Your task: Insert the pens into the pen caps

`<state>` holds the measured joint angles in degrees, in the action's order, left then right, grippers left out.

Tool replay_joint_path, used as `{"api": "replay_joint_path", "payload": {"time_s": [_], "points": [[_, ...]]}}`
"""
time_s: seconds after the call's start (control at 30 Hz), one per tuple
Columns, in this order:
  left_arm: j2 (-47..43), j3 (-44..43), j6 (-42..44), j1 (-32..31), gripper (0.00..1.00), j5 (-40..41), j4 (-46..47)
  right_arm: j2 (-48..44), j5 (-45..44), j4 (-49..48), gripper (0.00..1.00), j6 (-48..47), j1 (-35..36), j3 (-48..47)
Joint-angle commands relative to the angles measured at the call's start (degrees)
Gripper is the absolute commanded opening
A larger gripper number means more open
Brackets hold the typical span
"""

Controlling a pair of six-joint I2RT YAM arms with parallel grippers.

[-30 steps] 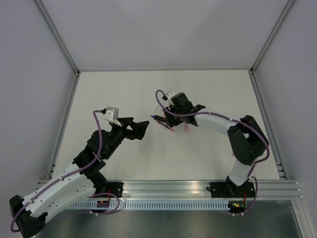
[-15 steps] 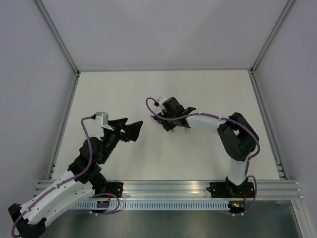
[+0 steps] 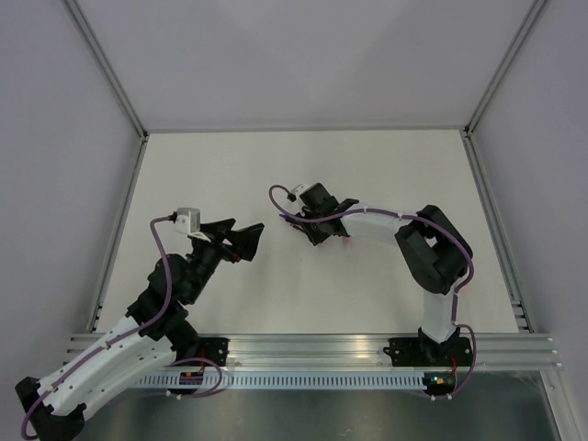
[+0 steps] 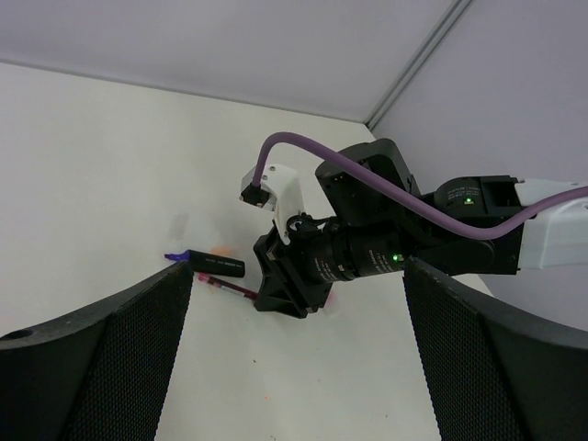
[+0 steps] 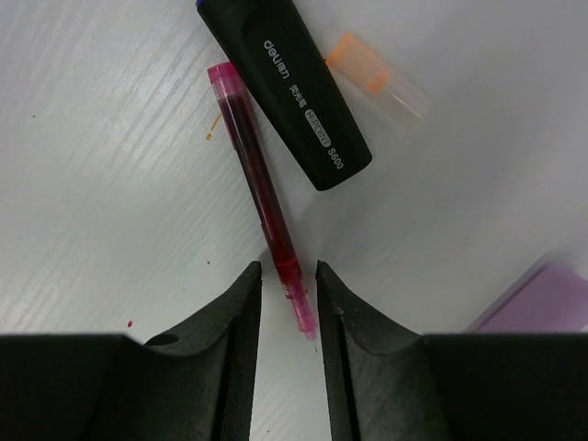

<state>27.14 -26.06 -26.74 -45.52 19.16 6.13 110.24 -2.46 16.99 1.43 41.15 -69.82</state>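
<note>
The slim pink-red pen (image 5: 262, 188) lies flat on the white table. Its thin near end sits between the fingers of my right gripper (image 5: 288, 273), with a narrow gap on each side. The jaws are low and only slightly apart, touching nothing. Beside it lies the thick dark pen (image 5: 287, 87) (image 4: 216, 265), with a see-through orange-pink cap (image 5: 372, 72) just past it. A blurred light purple cap (image 5: 542, 299) shows at the right edge. My left gripper (image 3: 248, 230) hangs wide open and empty, to the left of the pens. Its mesh fingers (image 4: 110, 349) frame the right gripper (image 4: 292, 289).
Grey walls and aluminium posts (image 3: 110, 73) bound the white table (image 3: 395, 175) on three sides. A rail (image 3: 322, 349) runs along the near edge. The right arm's purple cable (image 4: 367, 184) loops over its wrist. Small ink specks dot the table by the pens.
My right gripper has moved down over the pens, and its jaws have narrowed around the pink-red pen's end. The left arm drew back to the left.
</note>
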Motion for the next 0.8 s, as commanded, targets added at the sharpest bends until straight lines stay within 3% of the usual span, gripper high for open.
{"api": "replay_joint_path", "payload": {"time_s": [0.0, 0.2, 0.37, 0.43, 0.5, 0.7, 0.77], "points": [[-1.47, -0.48, -0.51, -0.27, 1.00, 1.67, 0.73, -0.28, -1.06, 1.38, 0.36, 1.02, 0.08, -0.85], [-5.86, 0.40, -0.50, -0.27, 1.00, 3.96, 0.02, -1.95, -1.66, 1.20, 0.33, 3.05, 0.95, 2.23], [-6.92, -1.70, -1.99, -0.27, 1.00, 3.87, -2.69, -3.88, -2.20, 0.67, 0.17, 5.15, 1.57, 4.95], [-7.27, -4.50, -2.70, -0.27, 1.00, 3.26, -5.76, -5.02, -1.94, 0.32, 0.06, 5.42, 1.83, 6.01], [-7.71, -6.27, -2.61, -0.27, 1.00, 1.94, -8.93, -6.17, -1.67, 0.06, 0.00, 6.21, 2.01, 7.94], [-5.78, -13.83, 0.37, -0.36, 1.00, -6.57, -20.71, -14.60, 3.85, -1.88, 0.00, 8.85, 2.18, 13.22], [-4.64, -15.85, 1.77, -0.27, 1.00, -12.99, -24.21, -18.38, 5.87, -1.79, 0.00, 9.38, 2.18, 14.71]]}}
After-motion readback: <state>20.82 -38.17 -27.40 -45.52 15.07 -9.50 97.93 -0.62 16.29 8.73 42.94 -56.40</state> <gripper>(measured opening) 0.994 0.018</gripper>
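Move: The right fingers, partly open, already straddle the near end of the red pen, whose middle lies about 2 cm ahead, 2 cm left and 1 cm below. From that hand the black highlighter is some 5 cm ahead and 4 cm left, the orange cap about 8 cm ahead and 2 cm left, and the pink marker roughly 1 cm ahead and 7 cm right. From the left hand the pen lies about 14 cm ahead, 9 cm right and 27 cm below. Right fingers pinch the red pen while drawing back about 6 cm, slightly right; the left hand rises about 6 cm, retreating. ##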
